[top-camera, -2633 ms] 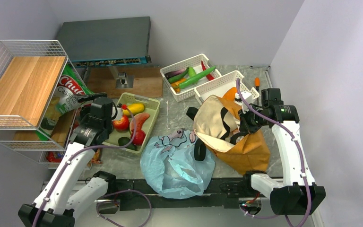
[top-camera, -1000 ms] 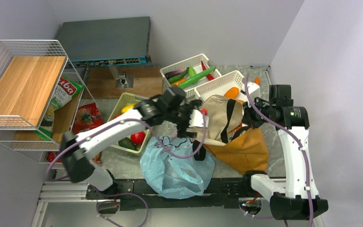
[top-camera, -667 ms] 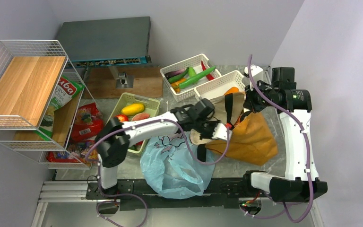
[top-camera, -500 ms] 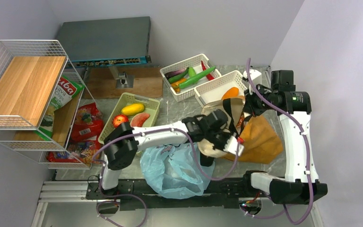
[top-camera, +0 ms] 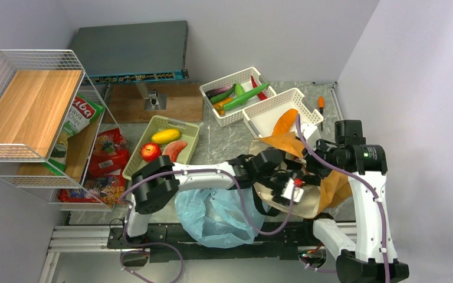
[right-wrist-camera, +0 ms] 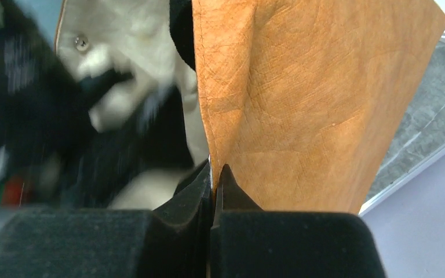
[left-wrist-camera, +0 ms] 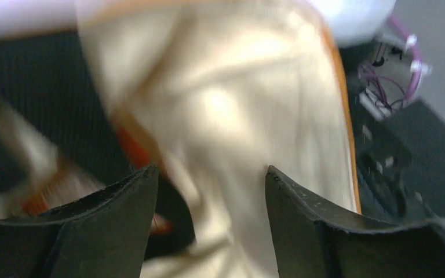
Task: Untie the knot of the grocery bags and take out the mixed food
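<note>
The mustard-brown tote [top-camera: 334,184] lies at the front right with its cream lining [top-camera: 307,203] turned up. My left gripper [top-camera: 289,188] reaches into its mouth. In the left wrist view, the left gripper [left-wrist-camera: 208,191] is open, with blurred cream lining [left-wrist-camera: 232,116] in the gap and nothing pinched. My right gripper [top-camera: 314,167] is shut on the tote's rim; in the right wrist view, the right gripper [right-wrist-camera: 214,174] clamps the brown canvas [right-wrist-camera: 301,87]. The light-blue bag [top-camera: 212,215] slumps at the front middle. The mango [top-camera: 165,136], apple [top-camera: 150,151] and watermelon slice [top-camera: 176,150] lie in the green tray [top-camera: 190,133].
A white basket [top-camera: 271,106] behind the tote holds an orange carrot [top-camera: 285,121]. Another basket [top-camera: 231,79] holds a cucumber [top-camera: 245,98] and eggplant [top-camera: 219,91]. A wire shelf [top-camera: 12,106] stands at left, with a red snack pack [top-camera: 109,154] beside it.
My left arm has swung from the green tray across the blue bag into the tote's mouth. The right gripper has kept hold of the tote rim and is now close to where it was.
</note>
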Robot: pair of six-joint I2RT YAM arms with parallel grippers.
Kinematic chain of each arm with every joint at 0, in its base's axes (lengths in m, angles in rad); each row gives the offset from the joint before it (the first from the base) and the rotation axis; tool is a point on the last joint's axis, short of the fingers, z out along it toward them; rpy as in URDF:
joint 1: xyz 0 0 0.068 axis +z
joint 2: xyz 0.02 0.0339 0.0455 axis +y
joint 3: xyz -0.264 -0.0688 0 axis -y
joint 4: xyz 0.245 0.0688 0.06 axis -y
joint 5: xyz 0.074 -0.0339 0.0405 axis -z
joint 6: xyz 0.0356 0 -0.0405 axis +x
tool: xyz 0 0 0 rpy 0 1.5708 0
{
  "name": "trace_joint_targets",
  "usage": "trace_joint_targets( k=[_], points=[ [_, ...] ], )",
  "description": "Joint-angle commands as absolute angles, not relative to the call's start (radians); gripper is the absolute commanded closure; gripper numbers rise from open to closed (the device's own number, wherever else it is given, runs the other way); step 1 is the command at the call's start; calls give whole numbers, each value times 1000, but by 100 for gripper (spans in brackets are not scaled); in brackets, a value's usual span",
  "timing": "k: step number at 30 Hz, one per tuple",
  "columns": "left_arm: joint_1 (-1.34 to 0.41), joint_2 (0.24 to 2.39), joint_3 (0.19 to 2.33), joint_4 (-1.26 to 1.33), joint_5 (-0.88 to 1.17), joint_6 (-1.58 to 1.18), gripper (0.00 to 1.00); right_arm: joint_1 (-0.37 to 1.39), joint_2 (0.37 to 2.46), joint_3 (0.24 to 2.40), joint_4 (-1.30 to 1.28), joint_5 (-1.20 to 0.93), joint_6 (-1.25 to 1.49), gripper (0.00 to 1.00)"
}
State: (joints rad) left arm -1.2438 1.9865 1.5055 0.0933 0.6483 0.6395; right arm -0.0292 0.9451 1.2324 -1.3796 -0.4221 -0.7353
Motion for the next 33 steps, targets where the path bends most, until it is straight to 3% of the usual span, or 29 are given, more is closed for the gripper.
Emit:
trace_joint_targets(
  k=[1, 6, 13, 19, 24, 33],
  points=[
    [-1146, 1849, 1255, 378, 553, 591, 29, -27, 888, 1206, -1478, -360, -846, 100],
    [-1103, 1871, 1179, 447, 467, 642, 35, -28, 902, 1221, -1469, -356, -789, 100],
    [-1092, 1914, 1261, 490, 528, 353, 47, -28, 1010, 1377, -1368, -361, -537, 100],
    [-1168, 1881, 1123, 612, 392, 534, 63, -28, 1046, 1460, -1327, -350, -420, 100],
    [-1169, 1824, 996, 761, 471, 713, 69, -28, 1011, 1460, -1306, -365, -367, 100],
    [-1230, 1923, 1224, 637, 678, 835, 75, -27, 999, 1376, -1290, -420, -309, 100]
  ],
)
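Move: The food packet lies inside the tote bag, roughly 6 cm ahead of the left hand, 2 cm to its left and 8 cm below. From the right hand, pinching the bag's rim, it is about 3 cm back, 4 cm left and 12 cm down. The orange vegetable in the white basket is some 12 cm ahead of the right hand, 9 cm left and 18 cm lower; the blue grocery bag sits about 29 cm left of the left hand, 12 cm back and 15 cm below. The right fingers keep their pinch on the tote's rim, easing back 2 cm, then lifting it about 4 cm up and a little forward while turning some 20 degrees clockwise. The left hand sweeps about 10 cm forward, with left and down, at the bag's mouth, turning counter-clockwise, then draws back roughly 6 cm, bobbing up and down while its fingers narrow from well open to mostly shut; a grip can't be seen. ##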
